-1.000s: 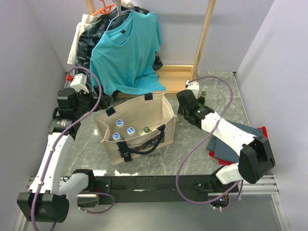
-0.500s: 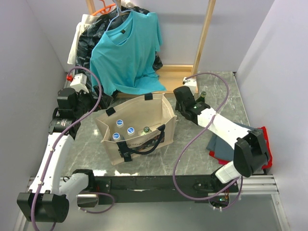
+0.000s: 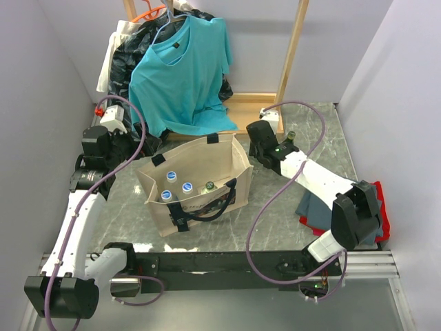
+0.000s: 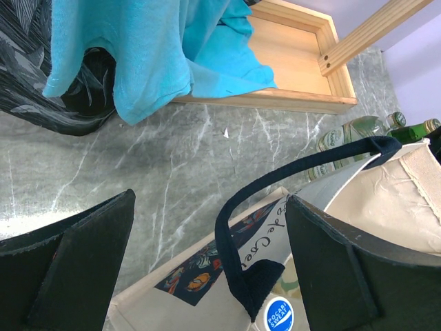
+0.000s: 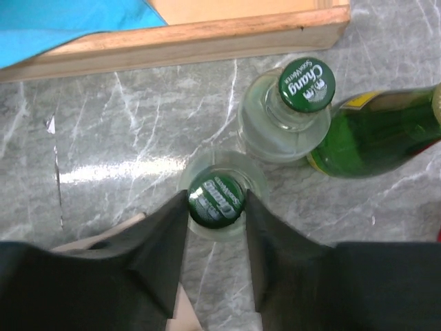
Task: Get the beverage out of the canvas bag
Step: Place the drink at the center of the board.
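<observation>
The beige canvas bag [image 3: 207,162] stands open mid-table, with several capped bottles [image 3: 187,187] upright inside. My left gripper [image 4: 210,262] hovers open over the bag's back left corner, its black strap handle [image 4: 231,227] rising between the jaws; a blue-capped bottle [image 4: 279,314] shows below. My right gripper [image 5: 216,207] is right of the bag, opening around the green cap of a clear bottle, which stands on the table. In the top view that gripper [image 3: 265,141] hides the bottle.
Beside the bottle at my right gripper stand another clear green-capped bottle [image 5: 306,84] and a green glass bottle [image 5: 379,134]. A wooden frame [image 5: 207,38] lies just beyond them. A teal shirt [image 3: 180,69] hangs at the back over a black plastic bag [image 3: 131,48]. Folded cloths [image 3: 320,207] lie right.
My right gripper has shifted back and slightly left, toward the wooden frame, its forearm swinging with it. The left arm and the bag have not moved.
</observation>
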### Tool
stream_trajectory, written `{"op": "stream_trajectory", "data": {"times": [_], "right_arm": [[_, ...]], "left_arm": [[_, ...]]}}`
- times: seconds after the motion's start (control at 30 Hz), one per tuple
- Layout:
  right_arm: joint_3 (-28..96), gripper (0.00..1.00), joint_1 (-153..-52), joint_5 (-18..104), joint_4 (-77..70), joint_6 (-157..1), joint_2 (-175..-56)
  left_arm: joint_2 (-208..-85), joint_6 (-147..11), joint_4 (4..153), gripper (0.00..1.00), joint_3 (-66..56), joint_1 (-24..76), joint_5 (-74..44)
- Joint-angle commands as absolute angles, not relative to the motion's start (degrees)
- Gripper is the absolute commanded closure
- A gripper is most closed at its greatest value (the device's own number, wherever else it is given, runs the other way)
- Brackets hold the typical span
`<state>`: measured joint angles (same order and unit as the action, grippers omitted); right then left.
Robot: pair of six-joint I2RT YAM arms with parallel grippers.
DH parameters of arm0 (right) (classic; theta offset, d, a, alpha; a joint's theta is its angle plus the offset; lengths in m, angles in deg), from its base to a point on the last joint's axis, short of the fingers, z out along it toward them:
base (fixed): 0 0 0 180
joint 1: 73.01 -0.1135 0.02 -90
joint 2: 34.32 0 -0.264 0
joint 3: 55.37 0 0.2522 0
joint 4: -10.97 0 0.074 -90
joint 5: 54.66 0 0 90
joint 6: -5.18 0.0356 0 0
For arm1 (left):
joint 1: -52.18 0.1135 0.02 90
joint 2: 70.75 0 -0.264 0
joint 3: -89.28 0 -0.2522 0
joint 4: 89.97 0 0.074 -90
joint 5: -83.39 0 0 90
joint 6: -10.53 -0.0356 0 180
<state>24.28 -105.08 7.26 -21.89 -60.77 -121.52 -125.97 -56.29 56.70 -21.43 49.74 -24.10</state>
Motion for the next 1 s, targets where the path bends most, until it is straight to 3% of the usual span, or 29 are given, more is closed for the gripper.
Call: {"op": "stream_trajectory", "data": {"times": [0.0,0.17,0.33,0.97], "right_arm": [[28.0,0.53,-104.73,6.42,-19.05,-60.47,-121.16],[29.31,0.43,-104.56,6.86,-20.55,-60.47,-122.48],[28.96,0.4,-104.65,7.13,-20.37,-60.3,-122.22],[29.23,0.37,-104.74,4.14,-22.92,-60.56,-115.46]], "left_arm": [[-125.33,-57.5,57.82,0.04,-21.5,49.89,-23.75],[-125.16,-57.59,57.64,0.04,-21.67,49.89,-23.66],[-125.24,-57.5,57.81,0.04,-21.76,49.89,-23.74],[-124.89,-56.71,58.78,0.04,-22.11,49.89,-24.01]]}}
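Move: The Chang bottle in the right fingers stands directly beneath them, its cap at the pads and its middle about 8 cm below. A second clear bottle stands about 5 cm ahead and 5 cm to the right, the green bottle roughly 3 cm ahead and 10 cm right. The canvas bag's middle is some 17 cm left and 10 cm back. From the left hand, the fingers' bottle is about 27 cm right, 5 cm ahead and 20 cm below. Upwards by only about 2 cm, the right hand backs off the clear bottle as its fingers spread from their pinch on the cap, letting go on both sides. It eases about 1 cm forward early on, pauses, then starts rising again and drifting slightly back, the wrist almost unchanged. ##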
